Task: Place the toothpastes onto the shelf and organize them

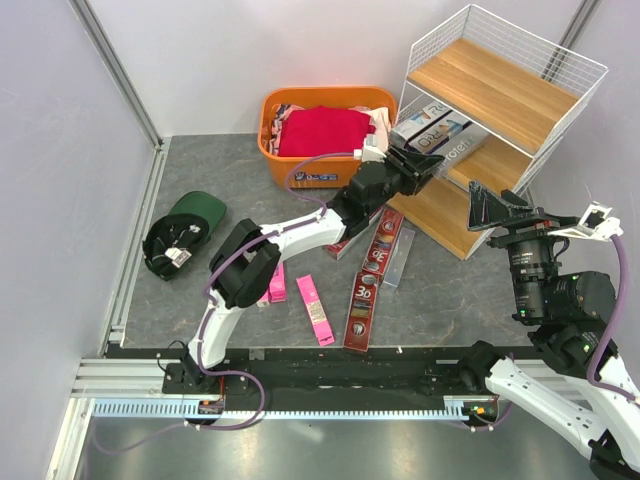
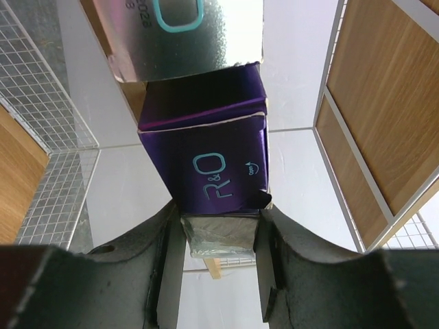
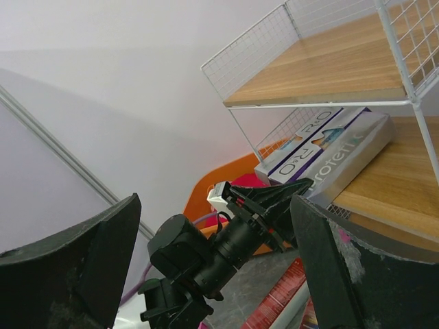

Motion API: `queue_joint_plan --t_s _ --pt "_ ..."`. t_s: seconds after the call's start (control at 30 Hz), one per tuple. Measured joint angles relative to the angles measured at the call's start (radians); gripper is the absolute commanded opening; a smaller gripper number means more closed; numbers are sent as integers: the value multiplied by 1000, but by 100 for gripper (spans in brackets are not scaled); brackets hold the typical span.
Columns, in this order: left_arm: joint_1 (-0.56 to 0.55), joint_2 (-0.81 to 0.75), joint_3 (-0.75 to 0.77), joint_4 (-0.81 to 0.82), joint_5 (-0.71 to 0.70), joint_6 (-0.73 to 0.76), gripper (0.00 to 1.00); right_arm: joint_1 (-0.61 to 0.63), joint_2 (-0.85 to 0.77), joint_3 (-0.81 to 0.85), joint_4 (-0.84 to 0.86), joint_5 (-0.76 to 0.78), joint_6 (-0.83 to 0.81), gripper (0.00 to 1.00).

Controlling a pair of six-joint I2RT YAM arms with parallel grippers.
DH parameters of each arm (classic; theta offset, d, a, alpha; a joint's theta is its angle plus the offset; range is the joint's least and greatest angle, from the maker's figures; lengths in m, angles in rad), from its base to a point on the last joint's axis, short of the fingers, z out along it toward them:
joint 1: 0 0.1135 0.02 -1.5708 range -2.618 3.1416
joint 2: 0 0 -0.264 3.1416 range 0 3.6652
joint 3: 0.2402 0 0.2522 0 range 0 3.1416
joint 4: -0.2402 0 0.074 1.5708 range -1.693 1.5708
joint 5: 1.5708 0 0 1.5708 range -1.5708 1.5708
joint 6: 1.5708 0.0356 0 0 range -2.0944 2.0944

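My left gripper (image 1: 428,163) reaches into the middle level of the white wire shelf (image 1: 495,95) and is opening around the silver end of a purple toothpaste box (image 2: 206,164). In the left wrist view its fingers (image 2: 168,267) stand on both sides of that end, and a silver box (image 2: 185,34) lies just beyond. Two or three boxes (image 1: 440,132) rest on the middle board. My right gripper (image 1: 488,212) hangs open and empty in front of the shelf's lower board. On the table lie dark red boxes (image 1: 365,310), pink boxes (image 1: 316,310) and a silver one (image 1: 398,258).
An orange basket (image 1: 300,168) with folded red clothes (image 1: 325,130) stands behind the left arm. A green cap (image 1: 185,230) lies at the left, near the metal rail. In the right wrist view the left arm (image 3: 219,253) shows between the open fingers, with the shelf (image 3: 329,75) above.
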Motion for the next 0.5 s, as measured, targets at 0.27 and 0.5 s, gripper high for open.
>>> queue_joint_plan --t_s 0.27,0.5 --pt "-6 13 34 16 51 56 90 0 -9 0 -1 3 0 98" --pt "-26 5 -3 34 80 153 97 0 -11 0 -1 3 0 98"
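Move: The silver toothpaste box is between the left fingers by its near end, its middle about 5 cm ahead of the left hand and 6 cm to the right, roughly level. The purple box lies just beyond it, some 9 cm ahead and 3 cm right of the left hand. The white box is farther still, about 12 cm ahead and 1 cm right. From the right hand, the silver box is some 23 cm ahead, 3 cm right and 15 cm lower. Open the left gripper from about half to nearly full so it lets go of the silver box's end, then draw it about 3 cm back and to the right, off the box's end at the shelf front. Let the hand rise roughly 1 cm at first and sink back again, tilting the fingers up some 10 degrees as it leaves. ##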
